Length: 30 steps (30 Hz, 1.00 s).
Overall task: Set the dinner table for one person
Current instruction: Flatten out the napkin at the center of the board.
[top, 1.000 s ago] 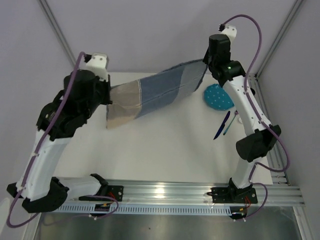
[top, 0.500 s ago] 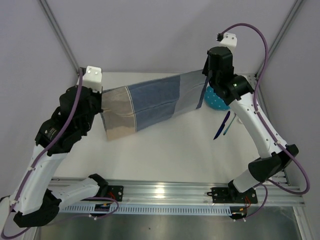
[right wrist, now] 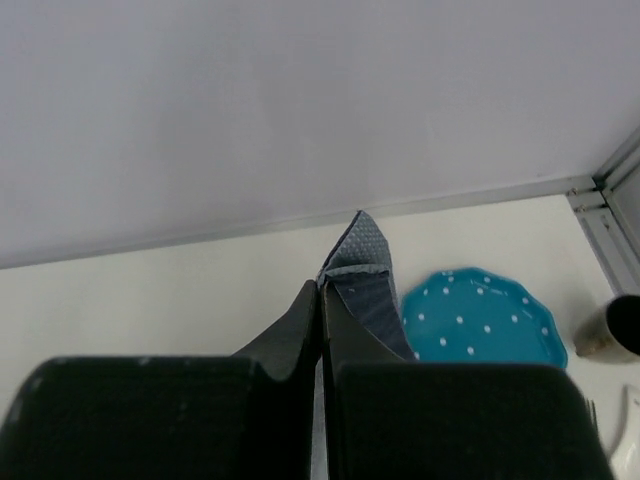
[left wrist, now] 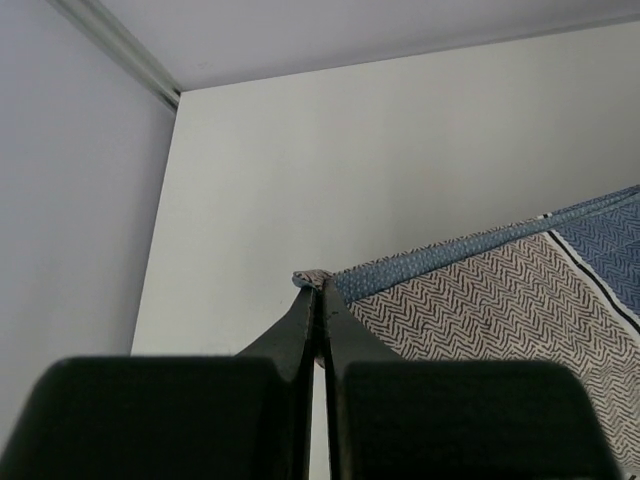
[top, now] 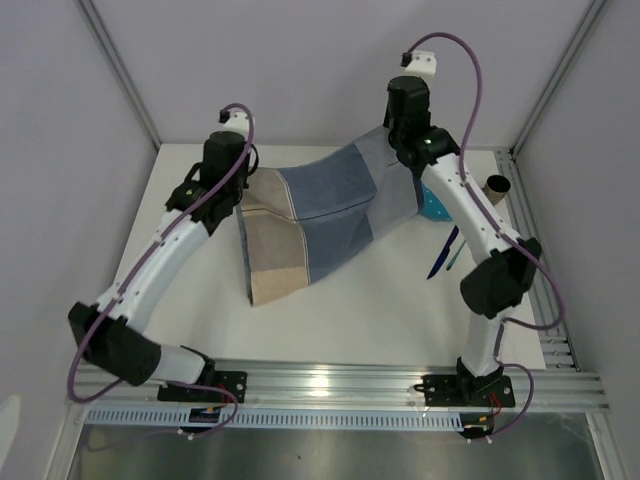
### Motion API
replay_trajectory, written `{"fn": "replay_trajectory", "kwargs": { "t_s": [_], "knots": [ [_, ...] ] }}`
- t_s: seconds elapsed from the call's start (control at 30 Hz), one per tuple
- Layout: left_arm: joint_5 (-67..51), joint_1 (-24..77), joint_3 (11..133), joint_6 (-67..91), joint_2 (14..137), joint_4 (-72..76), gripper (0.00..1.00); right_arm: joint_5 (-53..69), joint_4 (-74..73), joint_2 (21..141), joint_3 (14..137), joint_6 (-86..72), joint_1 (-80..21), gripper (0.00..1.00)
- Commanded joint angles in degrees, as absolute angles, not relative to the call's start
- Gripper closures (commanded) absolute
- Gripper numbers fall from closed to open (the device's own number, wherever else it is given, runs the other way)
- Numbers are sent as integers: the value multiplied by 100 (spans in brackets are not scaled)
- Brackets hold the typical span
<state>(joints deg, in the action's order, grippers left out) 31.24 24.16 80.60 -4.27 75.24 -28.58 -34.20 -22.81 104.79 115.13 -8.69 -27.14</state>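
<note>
A blue-and-beige checked placemat (top: 320, 215) hangs slack between my two grippers above the white dinner table (top: 200, 290). My left gripper (top: 248, 182) is shut on the placemat's beige corner (left wrist: 312, 279). At the far right, my right gripper (top: 400, 142) is shut on the blue corner (right wrist: 362, 250). The cloth sags between them, and its lower beige corner (top: 262, 292) reaches down toward the tabletop. In the left wrist view the herringbone weave (left wrist: 500, 300) spreads to the right of the closed fingers (left wrist: 300, 330).
A teal dotted plate (top: 437, 207) lies at the far right, partly covered by the cloth and right arm; the right wrist view shows it too (right wrist: 480, 320). Blue cutlery (top: 445, 250) lies just in front of it. A dark metallic cup (top: 497, 186) stands near the right rail.
Both arms have swung closer together. The left gripper went right and away. The placemat has slackened and hangs lower over the table's middle, covering more of the plate.
</note>
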Motion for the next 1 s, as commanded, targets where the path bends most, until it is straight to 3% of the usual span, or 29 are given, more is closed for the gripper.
{"fn": "replay_trajectory", "kwargs": {
  "t_s": [0.0, 0.13, 0.33, 0.57, 0.67, 0.7, 0.83, 0.97],
  "knots": [
    [2892, 2154, 8873, -413, 8119, -1618, 100, -3270, -1767, 11310, 12495, -475, -2593, 100],
    [2348, 1951, 9736, -763, 8595, -1134, 100, -2944, -1662, 11725, 13508, -220, -2514, 100],
    [1654, 1679, 10898, -915, 8816, -1405, 100, -2997, -1099, 11225, 13307, 333, -2487, 100],
    [370, 1494, 10583, -1020, 8280, -2116, 100, -2761, 474, 9661, 10988, 844, -2487, 100],
    [395, 1573, 9635, -713, 7579, -2495, 100, -2593, -373, 9100, 10163, 180, -2513, 100],
    [726, 1608, 8824, -555, 7280, -2435, 100, -2593, -500, 8888, 9795, -42, -2531, 100],
    [950, 1670, 6309, 997, 5795, -3030, 100, -2769, -755, 7570, 7039, -1255, -2777, 100],
    [906, 1898, 5060, 1783, 4031, -3700, 100, -2531, -1897, 6419, 5735, -2485, -3224, 100]
  ]
}}
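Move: The centre of the board, where the held napkin is to go, lies roughly 5 cm ahead and 21 cm to the right of the left hand, some 30 cm down. From the right hand it is about 7 cm back, 18 cm to the left and 35 cm down. The teal plate stands some 20 cm right of the right hand and 9 cm farther out; the blue knife is about 17 cm right and 13 cm back, both near board level. The napkin, still pinched by a corner in each hand, is cast out over the board and whipped back. Both hands thrust forward, 6 to 9 cm with a small dip, swing up while starting back (the left tipping its fingers up about 25 degrees), then sweep fast back and down towards the near side, tipping down again. The fingers stay shut. ##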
